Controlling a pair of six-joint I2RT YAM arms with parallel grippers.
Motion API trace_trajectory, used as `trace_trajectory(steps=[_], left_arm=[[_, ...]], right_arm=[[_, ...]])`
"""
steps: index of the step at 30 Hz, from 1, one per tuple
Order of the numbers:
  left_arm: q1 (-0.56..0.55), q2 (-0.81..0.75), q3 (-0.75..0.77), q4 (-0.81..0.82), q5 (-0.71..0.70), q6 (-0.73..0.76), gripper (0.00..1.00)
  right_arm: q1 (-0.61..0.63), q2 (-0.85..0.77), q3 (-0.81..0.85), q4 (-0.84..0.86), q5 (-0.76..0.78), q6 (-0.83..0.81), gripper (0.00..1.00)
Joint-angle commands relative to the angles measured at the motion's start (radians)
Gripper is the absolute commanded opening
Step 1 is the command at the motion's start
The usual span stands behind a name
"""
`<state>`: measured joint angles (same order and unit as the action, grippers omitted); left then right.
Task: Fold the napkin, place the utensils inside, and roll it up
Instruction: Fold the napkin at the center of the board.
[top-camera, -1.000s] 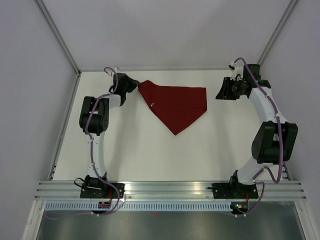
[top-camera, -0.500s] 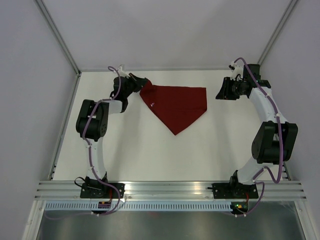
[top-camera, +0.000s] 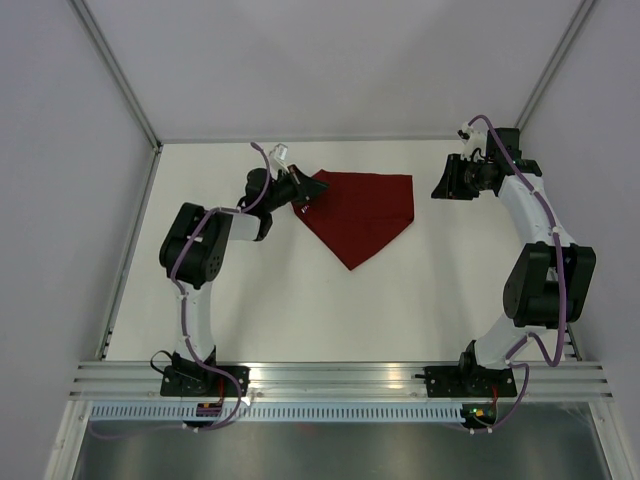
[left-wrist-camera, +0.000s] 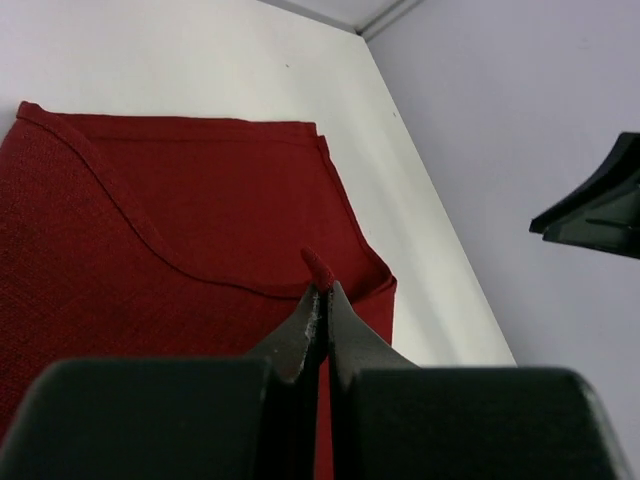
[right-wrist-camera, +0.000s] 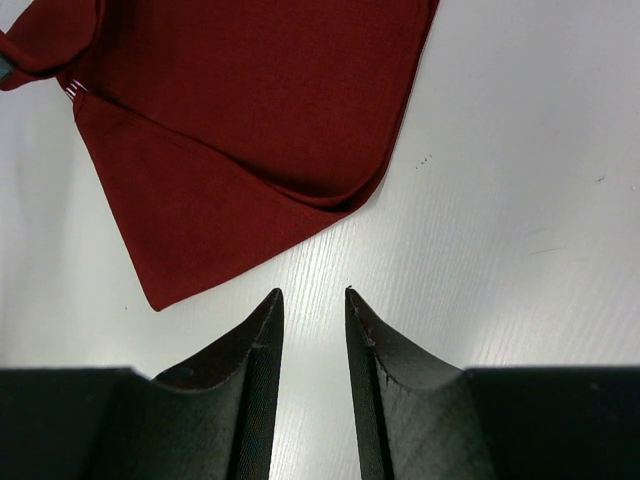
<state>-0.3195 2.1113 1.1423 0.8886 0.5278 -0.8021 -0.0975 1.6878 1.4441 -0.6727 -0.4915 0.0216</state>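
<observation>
The dark red napkin (top-camera: 358, 212) lies folded in a triangle at the back middle of the table, its point toward the near side. My left gripper (top-camera: 303, 186) is shut on the napkin's left corner and holds it lifted over the cloth; in the left wrist view a red tip (left-wrist-camera: 317, 268) sticks out between the closed jaws (left-wrist-camera: 325, 292). My right gripper (top-camera: 440, 182) is open and empty just right of the napkin (right-wrist-camera: 250, 120), above bare table (right-wrist-camera: 313, 292). The fork's tines show at the napkin's left edge.
The white table (top-camera: 300, 300) is bounded by grey walls at the back and sides and a metal rail (top-camera: 340, 375) at the near edge. The right arm's gripper shows dark at the right in the left wrist view (left-wrist-camera: 600, 205).
My left gripper has moved right, carrying the napkin's left corner over the cloth. The right arm has not moved.
</observation>
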Motion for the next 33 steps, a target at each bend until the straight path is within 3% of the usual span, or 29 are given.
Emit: trace_trajectory(steps=[1, 17, 33], left_arm=[[-0.010, -0.056, -0.026, 0.089, 0.089, 0.060, 0.02], [-0.139, -0.022, -0.064, 0.105, 0.187, 0.080, 0.02], [-0.173, -0.017, -0.150, 0.141, 0.228, 0.096, 0.02]], right_arm=[[-0.001, -0.031, 0.007, 0.009, -0.012, -0.002, 0.37], [-0.001, -0.045, -0.002, 0.009, -0.010, 0.000, 0.37], [-0.001, -0.040, -0.004, 0.012, -0.010, -0.005, 0.37]])
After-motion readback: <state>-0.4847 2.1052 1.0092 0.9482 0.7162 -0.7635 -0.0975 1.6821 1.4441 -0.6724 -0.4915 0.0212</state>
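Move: The left hand holds the napkin's far-left corner in shut fingers; the spot it is folded to, on the napkin's near part, lies about 12 cm back, 7 cm to the right and 8 cm below. The napkin's near point is some 20 cm back and 7 cm right, the fork's tines about 4 cm back and 4 cm left, the napkin's far-right corner 5 cm ahead and 24 cm right. From the right hand that spot lies about 10 cm back, 25 cm left and 12 cm below. Still pinching the napkin's corner, the left hand draws it back about 11 cm and to the right some 7 cm, in a slant across the folded cloth towards the near point, turning about 20 degrees clockwise on the way. The sideways travel dies out late on, and the hand then goes on back while sinking, about 3 cm lower in all, bringing the corner down towards the napkin's near part with the fingers kept shut. ##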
